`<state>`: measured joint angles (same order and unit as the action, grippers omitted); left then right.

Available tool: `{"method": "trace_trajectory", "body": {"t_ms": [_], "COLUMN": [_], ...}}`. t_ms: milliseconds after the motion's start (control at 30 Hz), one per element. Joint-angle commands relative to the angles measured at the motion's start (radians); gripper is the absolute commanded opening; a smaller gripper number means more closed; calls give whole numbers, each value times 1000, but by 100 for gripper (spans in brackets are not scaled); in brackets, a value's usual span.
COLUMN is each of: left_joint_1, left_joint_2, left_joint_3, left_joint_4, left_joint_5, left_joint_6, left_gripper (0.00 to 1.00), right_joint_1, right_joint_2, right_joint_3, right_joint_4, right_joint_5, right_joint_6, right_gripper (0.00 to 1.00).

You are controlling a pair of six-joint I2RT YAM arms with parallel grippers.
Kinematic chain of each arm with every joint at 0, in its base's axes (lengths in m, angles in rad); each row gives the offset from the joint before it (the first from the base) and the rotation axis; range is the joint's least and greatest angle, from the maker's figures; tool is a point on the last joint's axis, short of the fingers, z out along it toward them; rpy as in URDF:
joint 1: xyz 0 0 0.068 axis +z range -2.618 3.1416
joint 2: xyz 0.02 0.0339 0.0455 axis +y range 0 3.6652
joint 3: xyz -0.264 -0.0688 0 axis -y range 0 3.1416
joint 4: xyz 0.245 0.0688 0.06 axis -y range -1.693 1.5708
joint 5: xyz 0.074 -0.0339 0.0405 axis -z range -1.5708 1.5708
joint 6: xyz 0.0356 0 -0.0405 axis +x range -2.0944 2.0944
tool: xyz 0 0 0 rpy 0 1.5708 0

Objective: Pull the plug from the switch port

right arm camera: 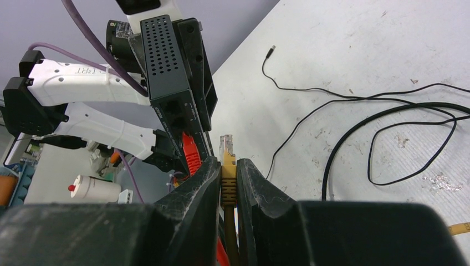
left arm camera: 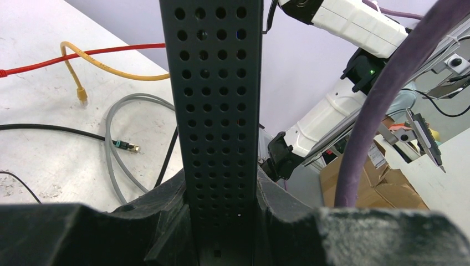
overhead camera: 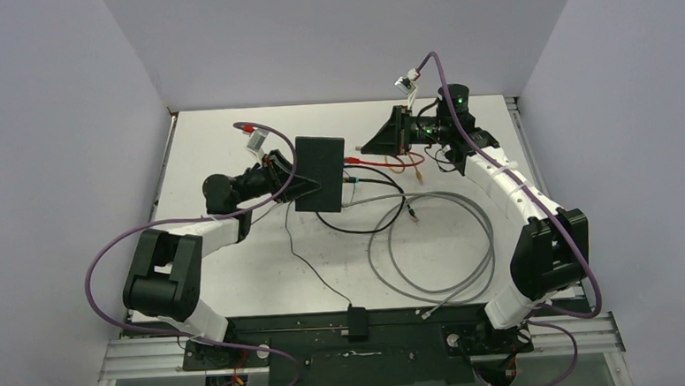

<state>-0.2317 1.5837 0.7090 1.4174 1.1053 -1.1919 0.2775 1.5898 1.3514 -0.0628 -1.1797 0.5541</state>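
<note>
The switch [overhead camera: 319,173], a flat black box, is held up on edge above the table by my left gripper [overhead camera: 287,183]. In the left wrist view its perforated side [left arm camera: 219,105] stands clamped between the fingers of the left gripper [left arm camera: 221,185]. My right gripper [right arm camera: 226,165] is shut on a yellow plug [right arm camera: 226,151], whose clear tip is free, just short of the switch's port row [right arm camera: 178,113]. A red plug [right arm camera: 190,153] sits in a port beside it. From above, the right gripper [overhead camera: 374,144] hovers to the right of the switch.
A grey cable coil [overhead camera: 430,241] and black cable loops [overhead camera: 371,211] lie on the table in the middle. A small black block [overhead camera: 357,320] with a thin wire sits at the near edge. The yellow cable's far end [left arm camera: 81,95] and a red cable [left arm camera: 83,55] trail on the table.
</note>
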Motion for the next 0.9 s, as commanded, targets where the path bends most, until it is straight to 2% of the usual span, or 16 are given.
{"method": "trace_trajectory", "body": {"t_ms": [0, 500, 867], "left_joint_1": [6, -37, -94], "left_joint_2": [-39, -52, -81], "left_joint_3": [44, 42, 32], "left_joint_4": [86, -22, -159], "left_joint_5": [-32, 7, 18], "left_joint_6": [13, 94, 206], "left_gripper": [0, 0, 0], "right_joint_1": [2, 1, -6], "right_joint_2": [-18, 7, 97], "right_joint_3": [60, 169, 353], "right_joint_4": [32, 54, -6], "right_joint_5": [11, 91, 162], "right_joint_6": [-6, 49, 29], "right_gripper": [5, 5, 5]}}
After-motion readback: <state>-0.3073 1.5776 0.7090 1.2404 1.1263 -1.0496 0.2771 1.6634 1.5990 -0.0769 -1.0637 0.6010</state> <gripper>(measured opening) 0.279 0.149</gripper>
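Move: Below and nearer the base than the free yellow plug's onward path, the switch has its middle about 10 cm left and 4 cm back from the right hand, roughly level with it. The red plug in the switch sits some 3 cm left and 3 cm back, the black plug about 4 cm left and 7 cm back, both about level. From the left hand, holding the switch, the yellow plug lies about 11 cm right and 7 cm ahead, near the same height. Lifting the already freed yellow plug away from the switch, the right hand climbs about 6 cm and gathers pace as it swings forward some 4 cm, rolling slightly and turning a little clockwise, grip kept. After a short hold, the left hand, still clamping the switch, eases right and down about 2 cm each, and slightly back. ##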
